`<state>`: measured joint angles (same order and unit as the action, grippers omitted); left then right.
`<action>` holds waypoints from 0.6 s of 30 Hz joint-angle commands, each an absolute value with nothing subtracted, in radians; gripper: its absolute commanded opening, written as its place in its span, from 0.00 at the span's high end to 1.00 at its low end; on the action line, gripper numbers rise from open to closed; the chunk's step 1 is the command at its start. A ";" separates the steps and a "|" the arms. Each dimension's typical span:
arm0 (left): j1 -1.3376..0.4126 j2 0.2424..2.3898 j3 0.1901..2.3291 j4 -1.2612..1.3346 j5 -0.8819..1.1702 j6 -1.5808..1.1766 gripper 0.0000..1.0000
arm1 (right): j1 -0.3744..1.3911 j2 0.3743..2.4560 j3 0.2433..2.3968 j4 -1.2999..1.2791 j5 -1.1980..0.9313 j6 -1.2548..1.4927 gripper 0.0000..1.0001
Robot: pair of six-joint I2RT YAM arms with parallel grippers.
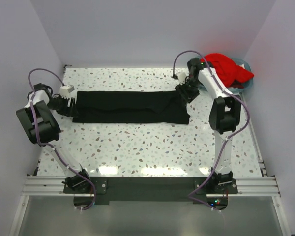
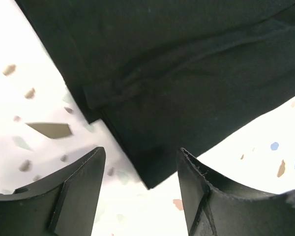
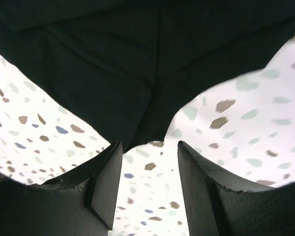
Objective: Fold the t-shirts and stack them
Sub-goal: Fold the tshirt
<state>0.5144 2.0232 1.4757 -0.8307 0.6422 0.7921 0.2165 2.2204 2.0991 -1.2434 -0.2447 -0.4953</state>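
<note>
The black t-shirt [image 1: 130,106] lies folded into a long flat strip across the far half of the table. My left gripper [image 1: 71,102] hovers at its left end, jaws open and empty; in the left wrist view a corner of the black t-shirt [image 2: 167,83] lies just beyond the left gripper [image 2: 140,152]. At the strip's right end my right gripper [image 1: 183,92] is open too, and the black t-shirt [image 3: 137,69] edge sits just past the right gripper [image 3: 150,145], nothing between the fingers. The red t-shirt [image 1: 227,69] lies bunched in the basket at the back right.
A light blue plastic basket [image 1: 247,83] stands at the table's far right corner behind the right arm. White walls close in on the left, back and right of the speckled table [image 1: 137,147]. An aluminium rail [image 1: 147,186] runs along the near edge.
</note>
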 commanded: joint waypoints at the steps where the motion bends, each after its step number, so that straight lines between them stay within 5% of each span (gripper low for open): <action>1: 0.520 2.023 1.466 -0.818 0.626 0.678 0.34 | 0.195 2.183 2.030 -1.267 -0.328 -0.333 0.48; 18: 0.520 2.045 1.408 -0.813 0.563 0.652 0.36 | 0.167 2.207 1.841 -1.184 -0.380 -0.272 0.53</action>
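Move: The near right corner of the folded black t-shirt lies about 9 cm back from the right hand, 1 cm to its right and 9 cm below. That hand has the shirt's far right corner some 6 cm ahead, and the basket with the red cloth roughly 18 cm ahead and 21 cm right. From the left hand, the shirt's near left corner is about 4 cm back, straight behind and 3 cm lower; its far left corner is some 12 cm ahead and 3 cm right. The right hand sinks and draws back together, some 5 cm each way, from over the far part of the folded shirt towards its near right corner, tipping its open fingers about 15 degrees back towards the base with a slight clockwise turn, and slows almost to a stop just above the cloth. Meanwhile the left hand eases down and back by roughly 2 cm towards the near left corner, turning a little counter-clockwise, with its fingers staying open astride that corner. ##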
